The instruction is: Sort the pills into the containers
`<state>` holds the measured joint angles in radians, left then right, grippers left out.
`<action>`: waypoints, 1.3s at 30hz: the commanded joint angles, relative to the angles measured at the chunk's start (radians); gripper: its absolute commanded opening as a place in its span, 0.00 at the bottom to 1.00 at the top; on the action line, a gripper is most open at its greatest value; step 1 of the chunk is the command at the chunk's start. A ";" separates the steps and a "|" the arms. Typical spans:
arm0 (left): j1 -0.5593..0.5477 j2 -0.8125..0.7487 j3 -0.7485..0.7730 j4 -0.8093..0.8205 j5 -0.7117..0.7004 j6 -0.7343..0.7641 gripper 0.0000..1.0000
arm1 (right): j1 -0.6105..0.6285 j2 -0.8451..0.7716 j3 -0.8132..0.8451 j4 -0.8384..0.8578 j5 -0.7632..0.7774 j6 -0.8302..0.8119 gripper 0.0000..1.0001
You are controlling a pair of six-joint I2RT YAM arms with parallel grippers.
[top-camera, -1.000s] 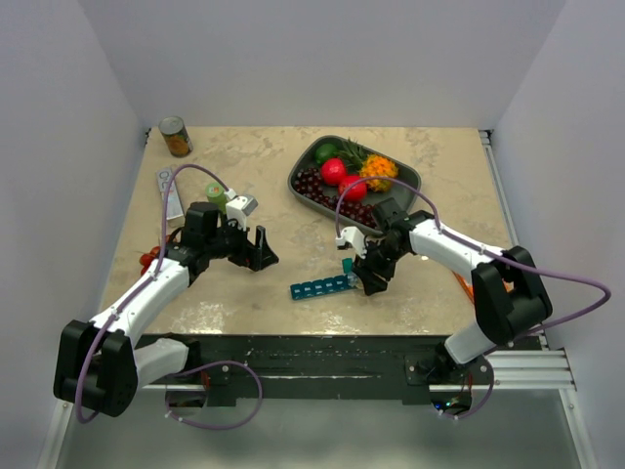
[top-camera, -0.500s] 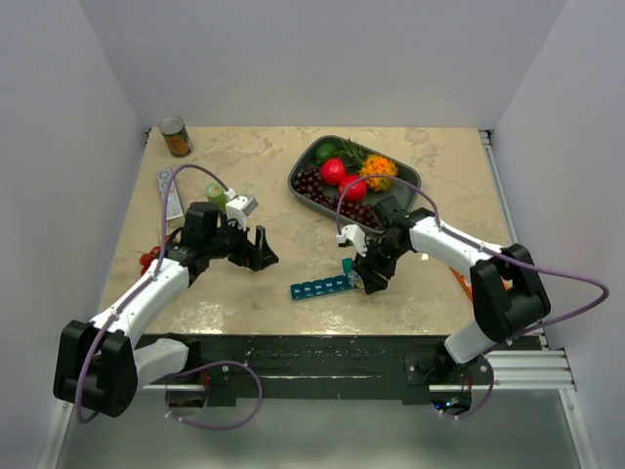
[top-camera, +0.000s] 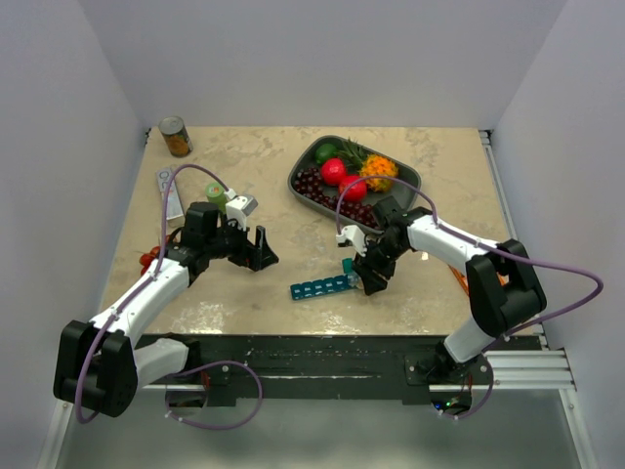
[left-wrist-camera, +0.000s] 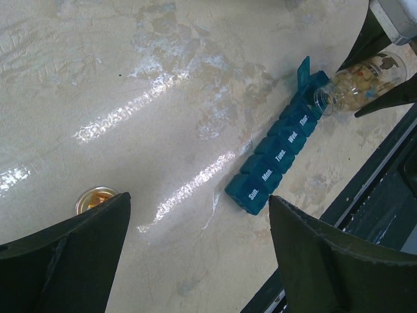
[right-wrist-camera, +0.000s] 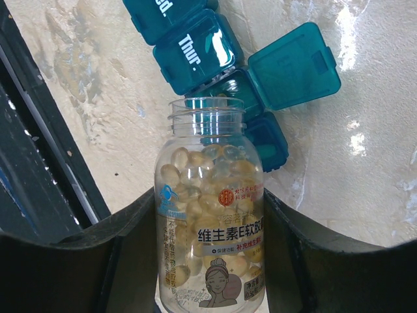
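My right gripper (right-wrist-camera: pixel 208 212) is shut on a small clear bottle (right-wrist-camera: pixel 210 248) with a printed label. The bottle has no cap and is tipped mouth-first over the containers (right-wrist-camera: pixel 195 52), a teal strip of day-marked compartments. One lid (right-wrist-camera: pixel 294 65) stands open just beyond the bottle's mouth. The pills (right-wrist-camera: pixel 195 179), tan-yellow capsules, are crowded inside the bottle towards its neck. From above, the right gripper (top-camera: pixel 369 277) sits at the right end of the strip (top-camera: pixel 320 286). My left gripper (top-camera: pixel 257 250) hangs open to the left of the strip, holding nothing. Its camera sees the strip (left-wrist-camera: pixel 277 160) and the bottle (left-wrist-camera: pixel 358 81).
A small round cap (left-wrist-camera: pixel 94 199) lies on the table near my left finger. A grey tray (top-camera: pixel 407 176) of fruit stands behind the right arm. A can (top-camera: pixel 176 137), a small green bottle (top-camera: pixel 216 192) and a flat box (top-camera: pixel 168 195) are at the back left. The black front rail (top-camera: pixel 322 352) runs close to the strip.
The right arm's elbow has shifted slightly left; the bottle stays over the strip's right end. The left arm has not moved.
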<state>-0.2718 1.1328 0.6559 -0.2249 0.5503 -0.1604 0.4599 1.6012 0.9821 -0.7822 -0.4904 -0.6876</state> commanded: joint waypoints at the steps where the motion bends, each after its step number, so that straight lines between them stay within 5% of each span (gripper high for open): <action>1: -0.007 -0.024 0.017 0.027 0.016 0.027 0.90 | -0.006 -0.015 0.033 -0.009 -0.028 0.008 0.05; 24: -0.007 -0.083 0.010 0.050 0.019 0.025 0.90 | -0.029 -0.251 0.029 -0.022 -0.097 -0.050 0.05; 34: -0.009 -0.180 -0.010 0.068 -0.023 0.024 0.91 | -0.093 -0.385 0.369 -0.098 -0.192 0.002 0.02; 39: -0.012 -0.202 -0.015 0.064 -0.041 0.022 0.91 | -0.138 -0.524 0.492 0.187 -0.174 0.218 0.00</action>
<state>-0.2775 0.9577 0.6556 -0.2008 0.5331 -0.1604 0.3466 1.2045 1.3647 -0.8352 -0.6270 -0.6556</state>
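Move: My right hand grips the pill bottle low, mouth down over the organizer's open compartment, which lies about 5 cm to that hand's left, level with it fore and aft and some 4 cm below. The fruit tray's middle is roughly 21 cm ahead and 4 cm left, and the orange packet about 24 cm to the right, straight across. From my left hand the open compartment lies some 19 cm right, 4 cm back and 12 cm below. I lift the bottle away from the open compartment with my right hand, slowly at first, then fast: about 25 cm up, drifting some 5 cm forward late in the rise. I keep my grip and swing those fingers up roughly 40 degrees, from mostly down to pointing left and forward. Partway through, my open, empty left hand starts rising too, about 5 cm, its fingers tipping up slightly. ##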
